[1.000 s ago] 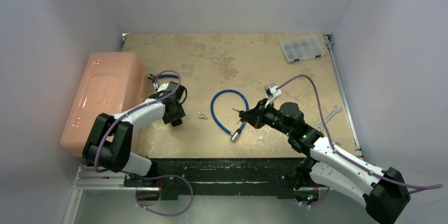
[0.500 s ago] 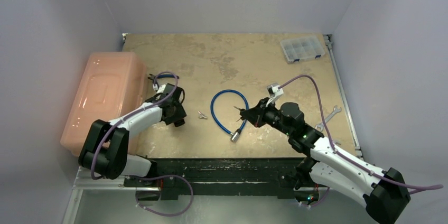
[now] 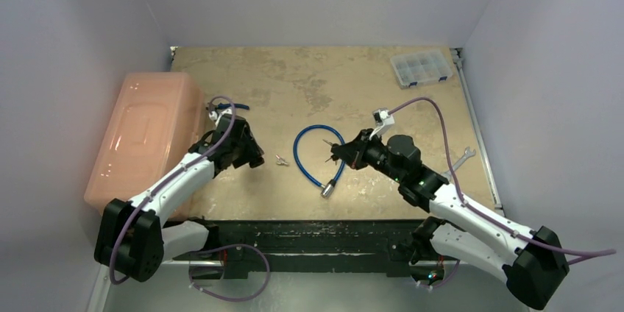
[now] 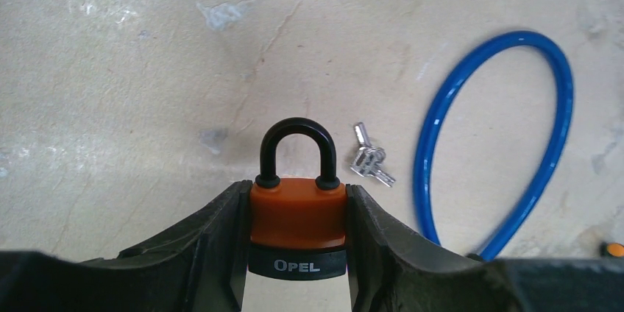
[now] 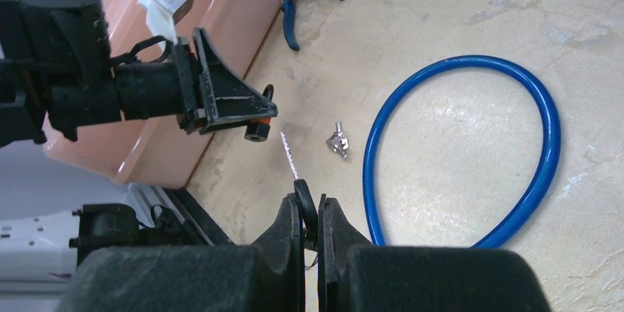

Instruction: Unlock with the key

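An orange padlock (image 4: pixel 298 216) with a black shackle and a black base sits between the fingers of my left gripper (image 4: pixel 296 190), which is shut on its sides. In the right wrist view that left gripper (image 5: pixel 239 110) holds the padlock (image 5: pixel 256 129) above the table, its black base turned toward the key. My right gripper (image 5: pixel 310 209) is shut on the black head of the key (image 5: pixel 289 154). The silver blade points at the padlock, a short gap away. From above, the left gripper (image 3: pixel 254 159) and right gripper (image 3: pixel 338 154) face each other.
A blue cable loop (image 3: pixel 320 151) with a metal end (image 3: pixel 327 190) lies between the arms. Small spare keys (image 3: pixel 281 160) lie beside it. A pink box (image 3: pixel 143 135) stands on the left, blue pliers (image 5: pixel 302 3) next to it. A clear organiser (image 3: pixel 421 68) and a wrench (image 3: pixel 458 163) lie to the right.
My left arm has stretched out and swung the padlock up and right, toward the key. My right gripper has shifted slightly up and left with the key.
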You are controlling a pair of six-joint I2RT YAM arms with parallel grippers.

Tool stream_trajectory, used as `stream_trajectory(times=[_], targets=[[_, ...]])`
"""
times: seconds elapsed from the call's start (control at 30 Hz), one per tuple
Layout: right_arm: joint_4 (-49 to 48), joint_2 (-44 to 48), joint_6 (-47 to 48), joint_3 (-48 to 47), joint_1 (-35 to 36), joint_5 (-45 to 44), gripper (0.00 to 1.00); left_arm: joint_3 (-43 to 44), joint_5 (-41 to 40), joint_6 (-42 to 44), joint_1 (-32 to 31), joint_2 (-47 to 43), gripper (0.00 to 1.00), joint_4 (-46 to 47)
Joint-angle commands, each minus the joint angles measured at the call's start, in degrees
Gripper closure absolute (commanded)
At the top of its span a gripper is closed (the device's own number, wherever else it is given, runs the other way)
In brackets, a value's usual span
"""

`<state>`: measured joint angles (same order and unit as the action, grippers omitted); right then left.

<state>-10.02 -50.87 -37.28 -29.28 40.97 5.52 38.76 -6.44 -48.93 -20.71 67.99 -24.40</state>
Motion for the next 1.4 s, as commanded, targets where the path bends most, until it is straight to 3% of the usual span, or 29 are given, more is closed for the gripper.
stream_trajectory(times=[0.0,0.5,0.97,1.37], targets=[[1.26,0.86,-5.13,-3.31,0.22,-3.68,1.0,3.5,2.96,-1.46,-0.12,-3.11,1.0,4.0],[0.96,-1.85,-8.44,-6.08,0.25,-4.92,1.0,4.54,8.29,-6.63,-0.12,-1.95,1.0,11.91],[-2.0,0.77,-15.28,-3.25,4.56,-3.06,1.0,0.49,13.9,-19.52,-0.15,-3.87,1.0,22.76],[-7.07,-12.04,-18.93,-6.38,13.02,-10.34,1.0,-1.35,14.41,-30.25,-0.62,-5.61,1.0,23.51]])
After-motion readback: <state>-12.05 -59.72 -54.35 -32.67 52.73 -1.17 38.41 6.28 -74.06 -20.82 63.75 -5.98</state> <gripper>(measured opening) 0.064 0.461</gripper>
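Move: The right gripper holds the key. The padlock, already in the left gripper, lies about 22 cm to the right hand's left, 3 cm ahead and 13 cm lower; the cable loop is 5 cm left, 5 cm ahead and 20 cm below. From the left hand the key is some 19 cm right, level fore-and-aft and 13 cm up; the small keys lie 7 cm right, 2 cm ahead, 7 cm down. Bring the held padlock up about 9 cm with the left gripper, rightwards and a little forward towards the key, rolling the wrist some 30 degrees so the fingers swing right and point less steeply down. Keep hold of the key with the right gripper: raise it about 3 cm first, then swing it left about 6 cm towards the padlock while drawing back and sinking again, tipping it slightly down. ##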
